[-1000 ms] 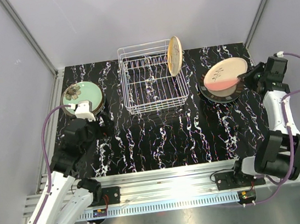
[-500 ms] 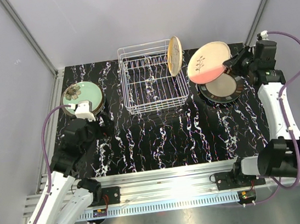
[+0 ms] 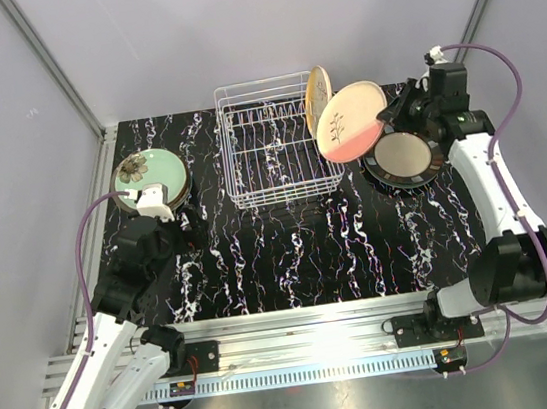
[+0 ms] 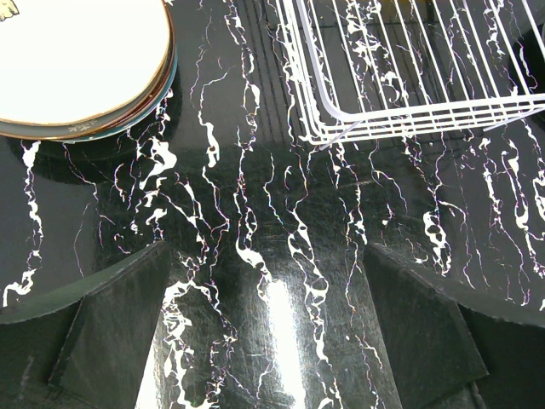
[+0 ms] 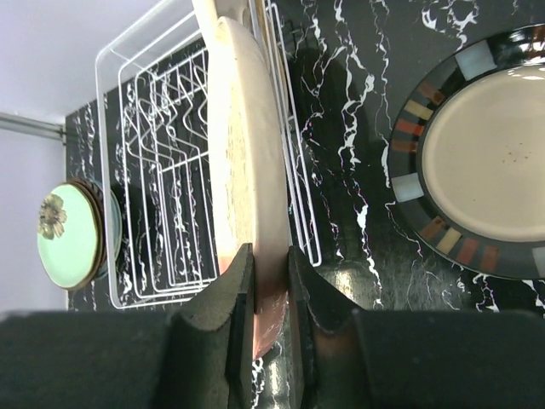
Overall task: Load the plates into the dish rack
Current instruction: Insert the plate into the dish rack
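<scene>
The white wire dish rack (image 3: 275, 142) stands at the back middle of the table, with one orange plate (image 3: 318, 96) upright at its right end. My right gripper (image 3: 389, 125) is shut on the rim of a cream-and-pink plate (image 3: 348, 122) and holds it tilted on edge in the air, just right of the rack. In the right wrist view this plate (image 5: 247, 128) runs between my gripper (image 5: 271, 256) and the rack (image 5: 162, 170). A beige plate with a dark rim (image 3: 403, 155) lies flat at right. Mint-green plates (image 3: 148, 173) are stacked at left. My left gripper (image 4: 266, 256) is open over bare table.
The black marbled table (image 3: 290, 253) is walled by grey panels with metal posts at the back corners. The left wrist view shows the plate stack (image 4: 77, 60) at top left and the rack's near corner (image 4: 409, 111) at top right.
The right arm lifted the cream-and-pink plate off the beige plate, carried it left toward the rack and tipped it onto its edge. The left arm has not moved.
</scene>
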Robot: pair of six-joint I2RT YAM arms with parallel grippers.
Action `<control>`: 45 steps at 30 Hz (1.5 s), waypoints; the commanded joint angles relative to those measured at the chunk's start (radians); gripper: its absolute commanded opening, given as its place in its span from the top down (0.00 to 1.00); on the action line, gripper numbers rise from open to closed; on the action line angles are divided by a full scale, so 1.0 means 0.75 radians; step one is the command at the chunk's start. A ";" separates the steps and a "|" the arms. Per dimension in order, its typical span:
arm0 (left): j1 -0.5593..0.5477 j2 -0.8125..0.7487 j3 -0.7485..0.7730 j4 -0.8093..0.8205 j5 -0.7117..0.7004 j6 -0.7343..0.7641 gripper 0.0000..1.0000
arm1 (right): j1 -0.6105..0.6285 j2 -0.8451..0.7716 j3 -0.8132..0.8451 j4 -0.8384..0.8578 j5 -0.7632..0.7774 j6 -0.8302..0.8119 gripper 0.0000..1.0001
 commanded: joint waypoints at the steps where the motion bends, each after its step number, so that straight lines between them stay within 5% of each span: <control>1: 0.001 -0.006 0.061 0.038 0.016 0.005 0.01 | 0.073 0.010 0.150 0.148 0.021 -0.014 1.00; 45: -0.012 -0.023 0.061 0.036 0.012 0.007 0.01 | 0.625 0.664 0.953 -0.278 1.030 -0.395 1.00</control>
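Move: The pink and cream plate is already pinched by its rim in my right hand. The rack slot it goes to is about 15 cm to that hand's left, 9 cm ahead and 17 cm below. The yellow plate already in the rack stands about 12 cm left, 10 cm ahead and 16 cm down; the dark-rimmed plate lies about 6 cm right, 3 cm back and 26 cm below. From my left hand the slot is some 27 cm ahead, 25 cm right and 9 cm lower. I carry the pinched plate about 10 cm left and 7 cm forward with my right hand, over the right side of the rack to beside the yellow plate, sinking about 3 cm. On the way my wrist rolls some 35 degrees, its left side dropping, to stand the plate up; my fingers keep their hold on the rim. ##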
